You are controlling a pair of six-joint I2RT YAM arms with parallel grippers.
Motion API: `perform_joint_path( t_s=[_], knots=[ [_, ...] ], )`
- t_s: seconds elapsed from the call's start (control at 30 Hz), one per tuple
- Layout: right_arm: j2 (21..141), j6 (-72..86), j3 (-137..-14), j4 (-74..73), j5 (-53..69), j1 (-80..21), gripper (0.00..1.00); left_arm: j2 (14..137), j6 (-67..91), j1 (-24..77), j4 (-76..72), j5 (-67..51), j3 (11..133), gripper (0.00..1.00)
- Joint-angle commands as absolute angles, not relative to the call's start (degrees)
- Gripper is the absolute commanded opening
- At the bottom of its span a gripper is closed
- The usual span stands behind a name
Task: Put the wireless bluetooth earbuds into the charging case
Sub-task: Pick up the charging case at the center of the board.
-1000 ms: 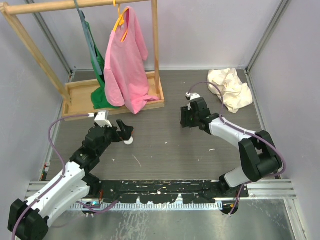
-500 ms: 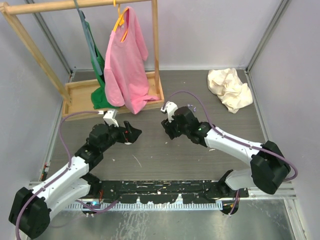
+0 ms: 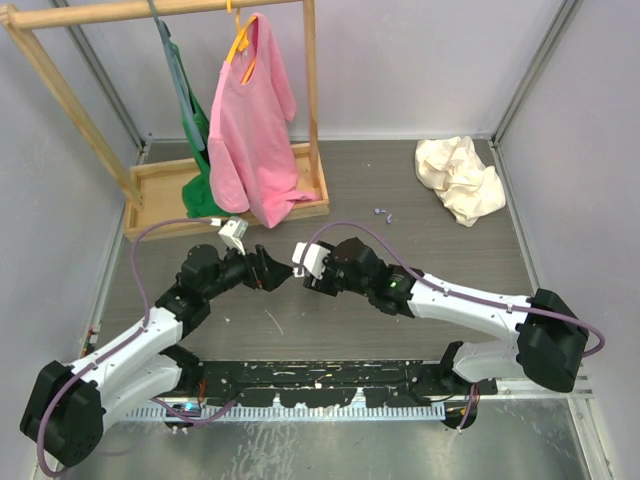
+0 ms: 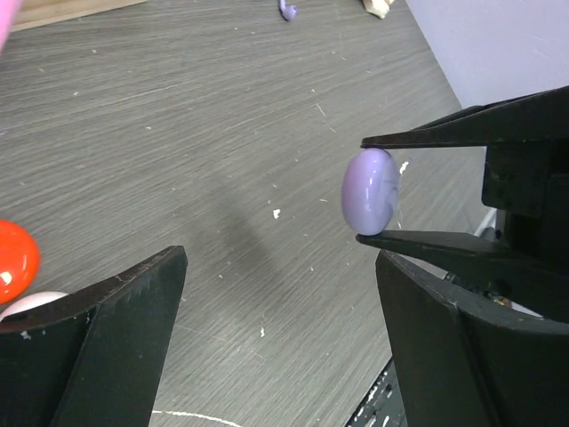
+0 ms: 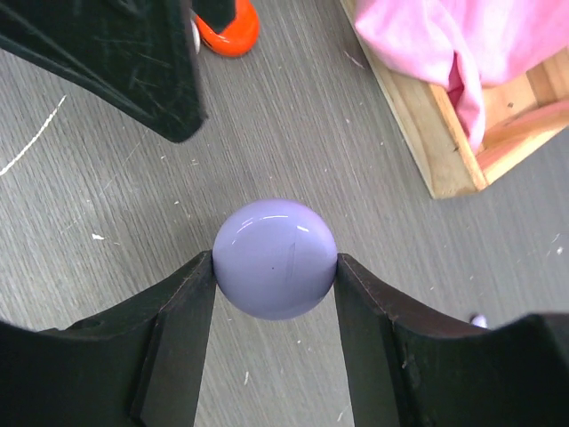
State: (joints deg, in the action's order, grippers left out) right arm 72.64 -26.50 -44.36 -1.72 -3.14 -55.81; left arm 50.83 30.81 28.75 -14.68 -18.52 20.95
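Observation:
My right gripper [image 5: 275, 262] is shut on a round lilac charging case [image 5: 275, 258] and holds it above the table. In the left wrist view the lilac case [image 4: 369, 197] stands edge-on between the right gripper's fingers [image 4: 462, 129]. My left gripper [image 4: 280, 338] is open and empty, facing the case from close by. In the top view the left gripper [image 3: 272, 268] and right gripper [image 3: 303, 272] nearly meet at mid-table. A lilac earbud [image 4: 287, 11] lies far back, and the earbuds also show in the top view [image 3: 382, 213]. A red case [image 4: 13, 261] and a white case [image 4: 31, 304] lie beneath the left gripper.
A wooden clothes rack tray [image 3: 160, 185] with a pink shirt [image 3: 250, 120] and a green garment stands at the back left. A cream cloth [image 3: 460, 178] lies at the back right. White specks of debris dot the grey table [image 3: 340, 200].
My right arm has swung left from the back right to mid-table. My left gripper has moved right, so the two grippers now face each other closely.

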Motion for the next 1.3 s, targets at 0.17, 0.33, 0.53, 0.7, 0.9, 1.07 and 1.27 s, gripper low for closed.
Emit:
perform_joint_path(
  t_s=[0.17, 0.33, 0.53, 0.7, 0.9, 1.07, 1.27],
  knots=[
    [70.69, -38.81, -44.59, 6.45, -3.82, -60.24, 0.52, 52.7, 31.73, 29.52, -24.06, -28.34, 22.07, 0.79],
    [70.09, -41.65, -44.21, 8.17, -3.03, -61.63, 0.52, 53.35, 32.42, 29.85, -26.24, -30.13, 21.76, 0.76],
    [68.84, -42.12, -43.74, 11.09, -2.39, -62.53, 0.52, 53.47, 33.59, 29.86, -30.52, -32.39, 20.66, 0.73],
    [67.23, -42.24, -42.73, 13.69, -1.48, -62.92, 0.52, 53.41, 33.84, 29.89, -32.97, -32.53, 19.8, 0.67],
    [65.97, -42.29, -42.11, 14.73, -0.02, -63.41, 0.51, 53.35, 35.23, 29.88, -36.34, -32.41, 18.63, 0.57],
    [66.04, -42.13, -41.68, 15.97, 0.09, -63.72, 0.51, 53.41, 35.77, 29.84, -38.49, -33.04, 17.96, 0.53],
    [66.4, -42.17, -41.57, 17.77, 0.56, -64.15, 0.5, 53.39, 36.11, 29.88, -39.65, -33.61, 17.68, 0.52]
  ],
)
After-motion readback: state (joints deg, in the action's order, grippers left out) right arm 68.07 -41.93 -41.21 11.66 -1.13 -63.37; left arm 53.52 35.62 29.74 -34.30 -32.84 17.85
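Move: The purple charging case is already pinched in the right fingers, roughly 8 cm to the left hand's right, level with it ahead and about 1 cm lower. From the right hand, the open left fingers are thus some 8 cm left and 1 cm higher. On the table some 11 cm below the left hand, the red disc sits about 7 cm ahead and 6 cm left, the white disc about 3 cm ahead and 6 cm left. The charging case is brought up about 6 cm, some 4 cm left and 3 cm back in the right hand's steady grip, its fingers tipping upward by nearly 20 degrees. The left hand comes to meet it, rising and shifting right and back while turning clockwise, and narrows its wide-open fingers to about half around the case's rim, one fingertip coming against a flat face. ##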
